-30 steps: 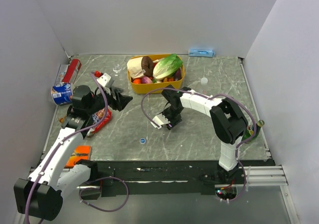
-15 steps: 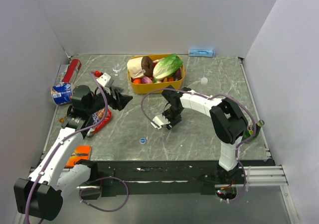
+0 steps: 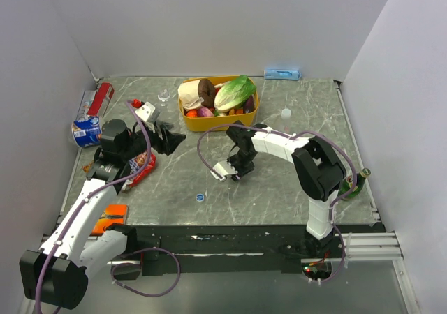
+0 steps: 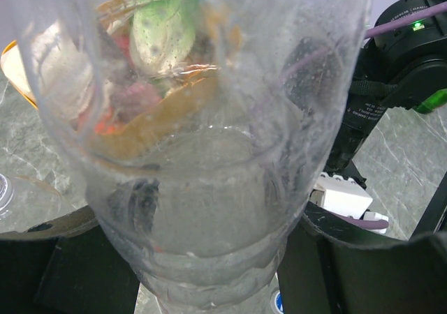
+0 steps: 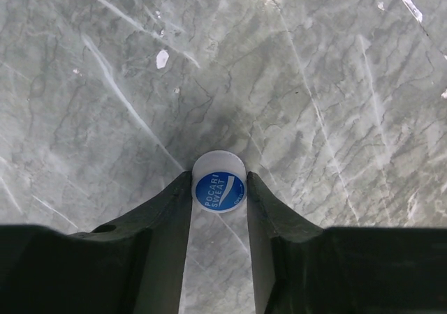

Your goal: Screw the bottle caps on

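A blue-topped bottle cap (image 5: 219,190) lies on the marble table, and my right gripper (image 5: 218,183) is shut on it, both fingers pressed against its sides. From above, that right gripper (image 3: 236,172) points down at the table's middle. My left gripper (image 4: 202,275) is shut on a clear bottle (image 4: 202,153) that fills the left wrist view. In the top view the left gripper (image 3: 165,138) hangs left of centre; the bottle barely shows there. A second blue cap (image 3: 200,197) lies nearer the front, and a whitish cap (image 3: 286,113) sits back right.
A yellow tub (image 3: 209,123) of toy food stands at the back centre. A blue can and a red box (image 3: 103,94) lie at the left, with a snack packet (image 3: 141,166) nearby. A dark green bottle (image 3: 353,186) is by the right edge.
The right gripper's fingers have closed in onto the blue cap. The left arm and its bottle have stayed put.
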You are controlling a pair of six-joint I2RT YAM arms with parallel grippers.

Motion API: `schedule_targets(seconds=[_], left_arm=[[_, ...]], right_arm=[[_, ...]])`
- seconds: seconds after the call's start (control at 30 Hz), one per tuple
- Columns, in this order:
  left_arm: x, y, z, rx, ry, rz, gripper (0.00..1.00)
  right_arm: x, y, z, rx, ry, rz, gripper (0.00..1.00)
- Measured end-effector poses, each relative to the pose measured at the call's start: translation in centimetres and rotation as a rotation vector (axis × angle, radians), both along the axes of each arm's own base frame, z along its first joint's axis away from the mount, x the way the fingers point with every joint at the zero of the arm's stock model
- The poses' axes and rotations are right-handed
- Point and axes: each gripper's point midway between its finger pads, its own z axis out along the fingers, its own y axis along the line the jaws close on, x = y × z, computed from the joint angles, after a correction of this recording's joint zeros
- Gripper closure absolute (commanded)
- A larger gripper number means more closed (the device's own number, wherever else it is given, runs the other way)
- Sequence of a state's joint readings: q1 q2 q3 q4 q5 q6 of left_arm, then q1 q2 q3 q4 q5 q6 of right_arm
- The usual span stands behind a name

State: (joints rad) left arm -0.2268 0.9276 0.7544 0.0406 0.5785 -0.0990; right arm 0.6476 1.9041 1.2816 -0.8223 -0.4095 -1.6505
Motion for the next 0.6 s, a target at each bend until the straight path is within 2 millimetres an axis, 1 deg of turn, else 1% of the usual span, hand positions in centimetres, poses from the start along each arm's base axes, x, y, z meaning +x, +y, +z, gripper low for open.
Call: schedule_targets(seconds=[0.03, 0.17, 0.2, 0.27, 0.3, 0.37, 0.4, 0.43, 0.47, 0.5, 0.57, 0.6], left_arm=[[0.0, 0.0, 0.0, 0.0, 0.0, 0.0, 0.99], [-0.1, -0.2, -0.2, 0.003, 0.006, -0.016, 0.99], [-0.2, -0.4, -0.5, 0.012, 0.009, -0.03, 0.99], [-0.6, -1.4, -1.3, 0.048, 0.001, -0.076, 0.99], [-1.1, -2.3, -1.9, 0.082, -0.006, -0.119, 0.99], [-2.4, -4.0, -2.9, 0.133, -0.017, -0.204, 0.99], [-3.2, -4.9, -3.5, 0.163, -0.029, -0.255, 0.99], [-4.2, -6.0, -4.1, 0.198, -0.046, -0.32, 0.99], [-5.1, -6.8, -4.5, 0.224, -0.07, -0.367, 0.99], [-5.5, -7.2, -4.8, 0.239, -0.086, -0.394, 0.99], [-6.5, -7.9, -5.9, 0.278, -0.129, -0.447, 0.99], [-6.9, -8.0, -6.8, 0.298, -0.14, -0.469, 0.99]], right_arm=[[0.0, 0.0, 0.0, 0.001, 0.002, -0.004, 0.69], [-0.2, 0.0, 0.2, 0.004, 0.017, -0.044, 0.72], [-0.2, 0.0, 0.6, 0.011, 0.022, -0.066, 0.72], [-0.6, 0.0, 2.1, 0.039, 0.037, -0.109, 0.73], [-0.9, -0.1, 3.4, 0.059, 0.041, -0.137, 0.73], [-1.2, -0.3, 6.6, 0.11, 0.04, -0.188, 0.73], [-1.4, -0.5, 8.9, 0.148, 0.032, -0.22, 0.73], [-1.5, -0.4, 13.0, 0.224, 0.003, -0.261, 0.74], [-1.6, -0.4, 15.7, 0.277, -0.024, -0.282, 0.74], [-1.9, -0.4, 18.2, 0.328, -0.041, -0.301, 0.74], [-3.0, -0.6, 22.3, 0.413, -0.068, -0.325, 0.73], [-3.8, -0.7, 24.1, 0.453, -0.074, -0.333, 0.72]])
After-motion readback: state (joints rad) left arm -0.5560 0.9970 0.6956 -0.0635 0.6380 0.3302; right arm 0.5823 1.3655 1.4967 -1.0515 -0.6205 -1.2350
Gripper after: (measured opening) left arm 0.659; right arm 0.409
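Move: The right fingers are already shut on a blue cap at table level. The bottle it is meant for is upright in the left hand, its middle about 19 cm to the left, 3 cm ahead and 30 cm higher. From the right hand, the spare cap lies 8 cm back and 12 cm left, the vegetable basket 20 cm ahead and 6 cm left. From the left hand, the pinched cap is 19 cm right, 1 cm back and 25 cm down. Keeping its pinch on the cap, the right hand lifts it off the table, rising about 25 cm with a small pull back, while its fingers swing up from pointing down towards the left. The left hand keeps its grip on the bottle and brings it to meet the cap: some 8 cm right and 7 cm each back and down, turning clockwise roughly 30 degrees. ##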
